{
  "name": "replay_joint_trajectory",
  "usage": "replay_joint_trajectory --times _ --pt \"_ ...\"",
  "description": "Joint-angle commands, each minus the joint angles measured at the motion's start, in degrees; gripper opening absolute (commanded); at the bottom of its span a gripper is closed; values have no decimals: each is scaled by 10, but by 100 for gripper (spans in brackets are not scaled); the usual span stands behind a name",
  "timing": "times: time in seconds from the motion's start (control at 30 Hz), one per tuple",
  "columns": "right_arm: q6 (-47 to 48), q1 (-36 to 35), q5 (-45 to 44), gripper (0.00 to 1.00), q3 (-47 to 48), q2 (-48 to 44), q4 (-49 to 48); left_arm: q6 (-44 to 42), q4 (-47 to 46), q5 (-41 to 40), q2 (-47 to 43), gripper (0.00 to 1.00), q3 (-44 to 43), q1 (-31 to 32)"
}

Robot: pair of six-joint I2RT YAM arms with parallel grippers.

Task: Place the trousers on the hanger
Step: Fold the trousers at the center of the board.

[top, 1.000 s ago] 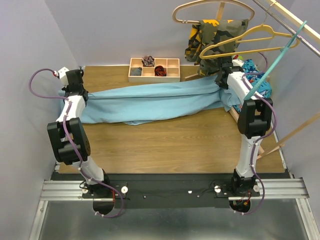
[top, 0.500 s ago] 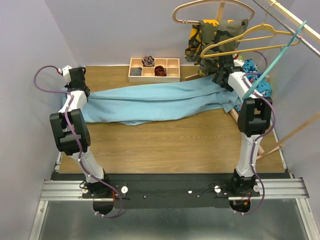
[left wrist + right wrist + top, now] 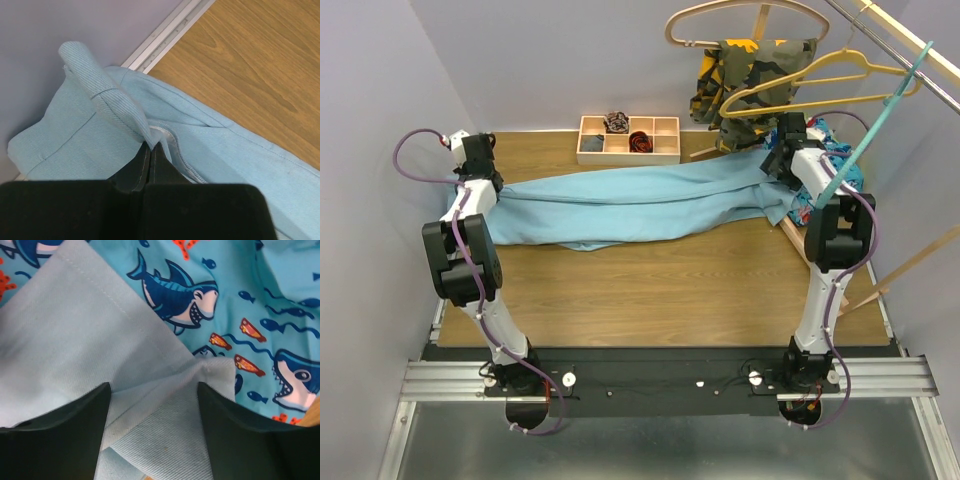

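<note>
The light sky-blue trousers (image 3: 630,205) lie stretched across the table from left to right. My left gripper (image 3: 478,172) is shut on a fold of the trousers (image 3: 120,105) at their left end, near the wall. My right gripper (image 3: 782,160) is open, its jaws wide apart over the right end of the trousers (image 3: 100,340), which lies on the shark-print cloth (image 3: 210,295). The teal hanger (image 3: 876,110) hangs slanted from the rail at the right, above my right arm.
A wooden tray (image 3: 628,140) with compartments sits at the back. A camouflage garment (image 3: 750,75), a yellow hanger (image 3: 820,85) and a pale wooden hanger (image 3: 740,15) hang at the back right. The metal rail (image 3: 910,55) runs across the top right corner.
My left gripper has moved back toward the far left corner with the trousers' end. My right gripper has shifted right and back, over the trousers' right end.
</note>
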State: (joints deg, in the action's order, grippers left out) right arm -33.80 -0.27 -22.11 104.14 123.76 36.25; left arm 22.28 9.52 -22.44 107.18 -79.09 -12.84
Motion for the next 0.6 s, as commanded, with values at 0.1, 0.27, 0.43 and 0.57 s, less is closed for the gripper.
replay_joint_trajectory --times 0.1,0.27,0.43,0.57 --pt "3 0 33 47 9 17 -32 -3 -11 -18 5 0 -2 4" --pt "1 0 23 1 18 18 -33 -4 -11 -16 8 0 -4 4" --pt "-4 0 -15 1 44 15 -33 9 -6 4 16 0 -12 4" --pt "-3 0 -37 1 72 19 -33 15 -6 7 16 0 -17 4"
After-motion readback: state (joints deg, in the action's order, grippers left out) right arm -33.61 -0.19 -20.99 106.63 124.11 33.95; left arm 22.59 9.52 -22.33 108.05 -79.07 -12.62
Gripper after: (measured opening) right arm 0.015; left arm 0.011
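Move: The hem end of the light-blue trousers lies between the right hand's open fingers, its fold only about 1 cm ahead and 1 cm below, sideways centred. The shark-print cloth is spread roughly 8 cm to this hand's right, 2 cm farther out and 5 cm lower; the camouflage trousers hang some 14 cm ahead, 9 cm to its left and 15 cm higher. From the left hand, already shut on the waist end, the hem is about 80 cm to the right, 4 cm ahead and 4 cm lower. Easing forward about 1 cm, the right hand shuts its wide-open fingers and pinches the folded hem of the light-blue trousers over the shark-print cloth. It then starts upward and a little farther forward, about 1.5 cm up, tipping its fingers slightly outward. The left hand stays in place, keeping its closed grip on the waist end. ##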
